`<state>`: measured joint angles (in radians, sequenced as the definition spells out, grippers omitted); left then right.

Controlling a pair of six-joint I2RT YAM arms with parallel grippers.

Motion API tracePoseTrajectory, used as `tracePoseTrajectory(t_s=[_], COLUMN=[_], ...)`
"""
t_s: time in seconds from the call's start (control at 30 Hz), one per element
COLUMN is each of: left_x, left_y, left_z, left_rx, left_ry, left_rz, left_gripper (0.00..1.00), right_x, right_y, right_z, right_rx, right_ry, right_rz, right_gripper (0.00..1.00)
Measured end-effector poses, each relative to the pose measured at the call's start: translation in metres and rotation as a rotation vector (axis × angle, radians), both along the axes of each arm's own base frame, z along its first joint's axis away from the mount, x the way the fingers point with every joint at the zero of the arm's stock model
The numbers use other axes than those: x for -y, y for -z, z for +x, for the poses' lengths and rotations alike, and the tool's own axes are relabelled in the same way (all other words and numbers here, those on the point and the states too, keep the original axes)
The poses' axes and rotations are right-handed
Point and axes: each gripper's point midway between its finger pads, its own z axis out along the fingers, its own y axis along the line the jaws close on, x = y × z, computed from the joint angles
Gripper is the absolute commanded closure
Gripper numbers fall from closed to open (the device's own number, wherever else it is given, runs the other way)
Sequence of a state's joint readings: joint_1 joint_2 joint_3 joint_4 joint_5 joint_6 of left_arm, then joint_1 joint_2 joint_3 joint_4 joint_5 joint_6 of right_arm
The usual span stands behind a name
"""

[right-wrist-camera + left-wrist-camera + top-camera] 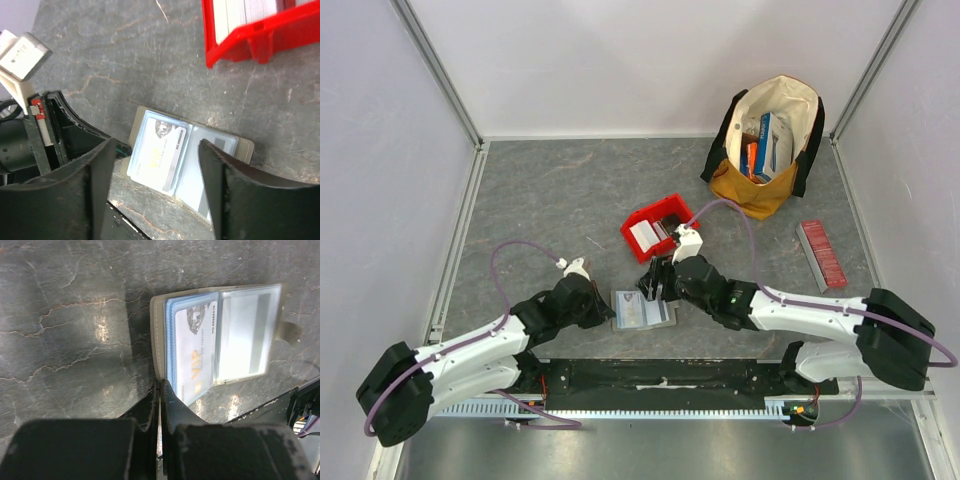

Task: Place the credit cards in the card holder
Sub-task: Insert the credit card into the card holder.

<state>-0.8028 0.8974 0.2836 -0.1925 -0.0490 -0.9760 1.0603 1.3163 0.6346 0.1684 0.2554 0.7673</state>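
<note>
The grey-olive card holder lies open on the table between both arms, its clear sleeves up. A white credit card printed "VIP" lies in the left stack of sleeves; its near end lies within the cover's edge. More white credit cards stand in the red bin. My left gripper is shut, with its tips on the holder's near left corner. My right gripper hangs open just above the holder, with nothing between its fingers.
The red bin sits just beyond the card holder. A tan and black bag with colourful boxes stands at the back right. A long red ribbed box lies at the right. Walls enclose the table on three sides.
</note>
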Motion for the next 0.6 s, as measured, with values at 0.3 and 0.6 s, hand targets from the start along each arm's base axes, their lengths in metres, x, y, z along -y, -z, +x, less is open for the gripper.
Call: tracePoseTrajectory(t_s=[0.3, 0.6], left_x=[0.005, 0.003], left_y=[-0.012, -0.012], left_z=[0.005, 0.004], left_rx=[0.025, 0.024], left_ry=[0.0, 0.0], left_rz=[-0.024, -0.021], left_gripper=[0.98, 0.98], right_x=[0.017, 0.031], right_y=[-0.04, -0.08], right_z=[0.026, 0.091], right_rx=[0.185, 0.231], right_ry=[0.041, 0.116], right_rz=[-0.045, -0.108], right_gripper=[0.04, 0.05])
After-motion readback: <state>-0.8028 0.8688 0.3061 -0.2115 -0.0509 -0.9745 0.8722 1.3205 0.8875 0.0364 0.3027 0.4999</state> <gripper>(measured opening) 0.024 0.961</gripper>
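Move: The red box of cards lies about 18 cm ahead of the right hand, roughly 1 cm to its right and 8 cm below. Its white card stack is some 16 cm ahead of that hand and 3 cm left; the open card holder is about 3 cm back, 4 cm left and 10 cm below. From the left hand, at the holder's left edge, the box is about 23 cm ahead, 12 cm right and nearly level. The right hand leaves the card holder, opening wide, travelling about 9 cm forward and 8 up towards the red box. ##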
